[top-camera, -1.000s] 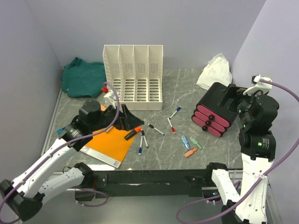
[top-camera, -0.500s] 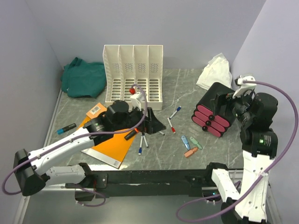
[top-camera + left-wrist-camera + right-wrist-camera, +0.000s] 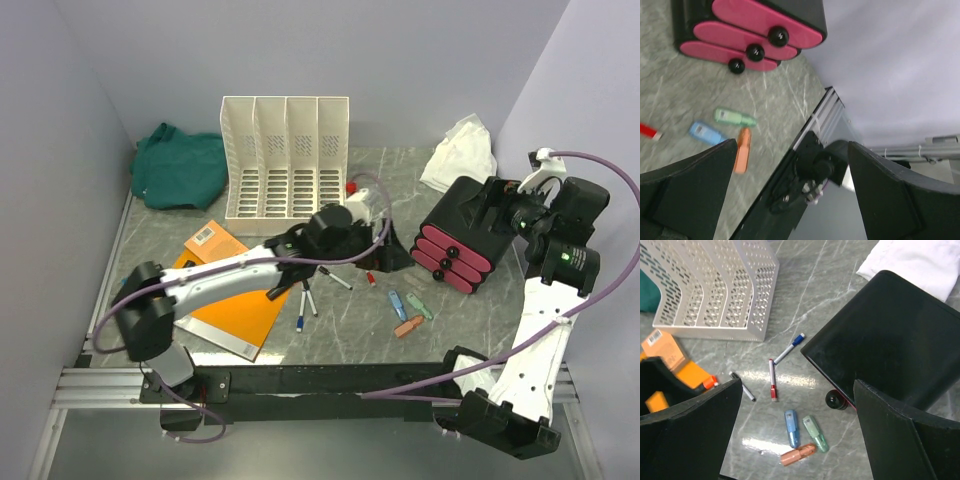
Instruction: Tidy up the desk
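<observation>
The desk (image 3: 400, 190) is dark grey-green stone with white veins. My left gripper (image 3: 393, 255) reaches across its middle, open and empty, just left of a black drawer unit (image 3: 455, 245) with pink drawers. In the left wrist view the gripper (image 3: 791, 145) is open, with the drawers (image 3: 750, 25) ahead. My right gripper (image 3: 487, 200) hovers open and empty over the unit's top (image 3: 890, 335). Blue (image 3: 791, 428), green (image 3: 815, 433) and orange (image 3: 797, 454) highlighters lie between its fingers in the right wrist view. A red pen (image 3: 772, 379) and a blue pen (image 3: 789, 348) lie nearby.
A white file organizer (image 3: 285, 165) stands at the back. A green cloth (image 3: 180, 165) is at the back left and a white cloth (image 3: 462, 150) at the back right. An orange notebook (image 3: 235, 305) and more pens (image 3: 305, 305) lie at the front left.
My left arm has swept right, from over the orange notebook to beside the drawer unit. My right gripper stays over the drawer unit, and its wrist has shifted slightly.
</observation>
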Motion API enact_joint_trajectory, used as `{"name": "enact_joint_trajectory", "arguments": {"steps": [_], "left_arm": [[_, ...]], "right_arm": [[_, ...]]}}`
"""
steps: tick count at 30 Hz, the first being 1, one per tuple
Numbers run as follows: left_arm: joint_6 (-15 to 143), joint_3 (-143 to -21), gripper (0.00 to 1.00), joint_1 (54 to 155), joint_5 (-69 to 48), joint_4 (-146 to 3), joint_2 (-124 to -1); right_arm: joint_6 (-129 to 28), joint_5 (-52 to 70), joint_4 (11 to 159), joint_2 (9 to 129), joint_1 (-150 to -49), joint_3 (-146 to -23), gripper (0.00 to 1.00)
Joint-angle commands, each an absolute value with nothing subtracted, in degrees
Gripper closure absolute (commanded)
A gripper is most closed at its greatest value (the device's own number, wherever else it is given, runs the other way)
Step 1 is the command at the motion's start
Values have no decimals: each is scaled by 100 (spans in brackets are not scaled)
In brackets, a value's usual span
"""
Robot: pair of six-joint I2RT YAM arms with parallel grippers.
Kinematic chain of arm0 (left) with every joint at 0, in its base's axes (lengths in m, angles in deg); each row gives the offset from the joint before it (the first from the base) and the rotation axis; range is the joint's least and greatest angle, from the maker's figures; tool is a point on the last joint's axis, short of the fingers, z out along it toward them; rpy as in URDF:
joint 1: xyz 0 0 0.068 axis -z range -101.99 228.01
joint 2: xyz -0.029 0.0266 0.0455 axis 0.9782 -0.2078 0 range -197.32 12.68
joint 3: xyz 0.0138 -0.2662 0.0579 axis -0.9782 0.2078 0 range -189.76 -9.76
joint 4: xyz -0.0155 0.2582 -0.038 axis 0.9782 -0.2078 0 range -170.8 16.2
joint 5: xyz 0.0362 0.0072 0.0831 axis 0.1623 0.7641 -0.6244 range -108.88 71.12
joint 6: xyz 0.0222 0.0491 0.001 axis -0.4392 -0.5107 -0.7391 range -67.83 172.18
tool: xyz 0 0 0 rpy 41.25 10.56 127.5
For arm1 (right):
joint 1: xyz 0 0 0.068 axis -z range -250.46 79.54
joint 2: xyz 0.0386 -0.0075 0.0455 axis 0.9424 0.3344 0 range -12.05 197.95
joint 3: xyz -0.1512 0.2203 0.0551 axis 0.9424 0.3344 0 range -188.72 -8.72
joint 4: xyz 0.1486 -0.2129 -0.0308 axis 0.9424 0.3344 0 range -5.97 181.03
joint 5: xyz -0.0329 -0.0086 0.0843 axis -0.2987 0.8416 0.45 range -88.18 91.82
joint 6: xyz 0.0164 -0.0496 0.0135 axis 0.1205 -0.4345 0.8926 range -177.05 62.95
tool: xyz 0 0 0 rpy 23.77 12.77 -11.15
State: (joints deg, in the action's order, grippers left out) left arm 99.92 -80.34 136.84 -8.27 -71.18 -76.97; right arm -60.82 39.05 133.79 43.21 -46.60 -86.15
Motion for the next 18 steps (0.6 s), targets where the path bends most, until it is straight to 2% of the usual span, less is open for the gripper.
{"name": "enact_joint_trajectory", "arguments": {"steps": [1,6,18], "left_arm": [[10288,-9032,3,13856,-991,-6869,-8566],[10341,-10009,11,13971,-877,-7028,-9672],[10350,-11846,27,14015,-561,-7133,-11387]], "right_arm": [[-5408,3927,12921,4200,-4463,-8475,0],[-5222,4057,12885,4235,-4234,-8536,0],[-5213,4427,12921,4314,-4128,-8580,0]]}}
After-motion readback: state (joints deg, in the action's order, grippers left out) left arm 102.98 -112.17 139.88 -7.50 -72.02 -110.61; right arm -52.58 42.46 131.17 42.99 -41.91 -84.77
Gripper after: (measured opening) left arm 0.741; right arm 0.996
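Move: The top black knob of the pink drawers lies about 16 cm to the left hand's right, 8 cm farther out and some 10 cm lower. The blue highlighter is about 7 cm right of that hand, level with it and 24 cm below; the green one is 11 cm right at the same reach, and the orange one 9 cm right and 5 cm back, equally low. From the right hand, the knob is roughly 3 cm left, 2 cm ahead and 18 cm below. Sweeping on to its right and slowing, the empty left hand goes about 14 cm towards the drawer knobs, sinking some 6 cm and edging about 4 cm forward as it nears them. The wrist keeps its attitude, fingers still pointing right and slightly down, one above the other, while they close by about a quarter, short of any visible grip. ##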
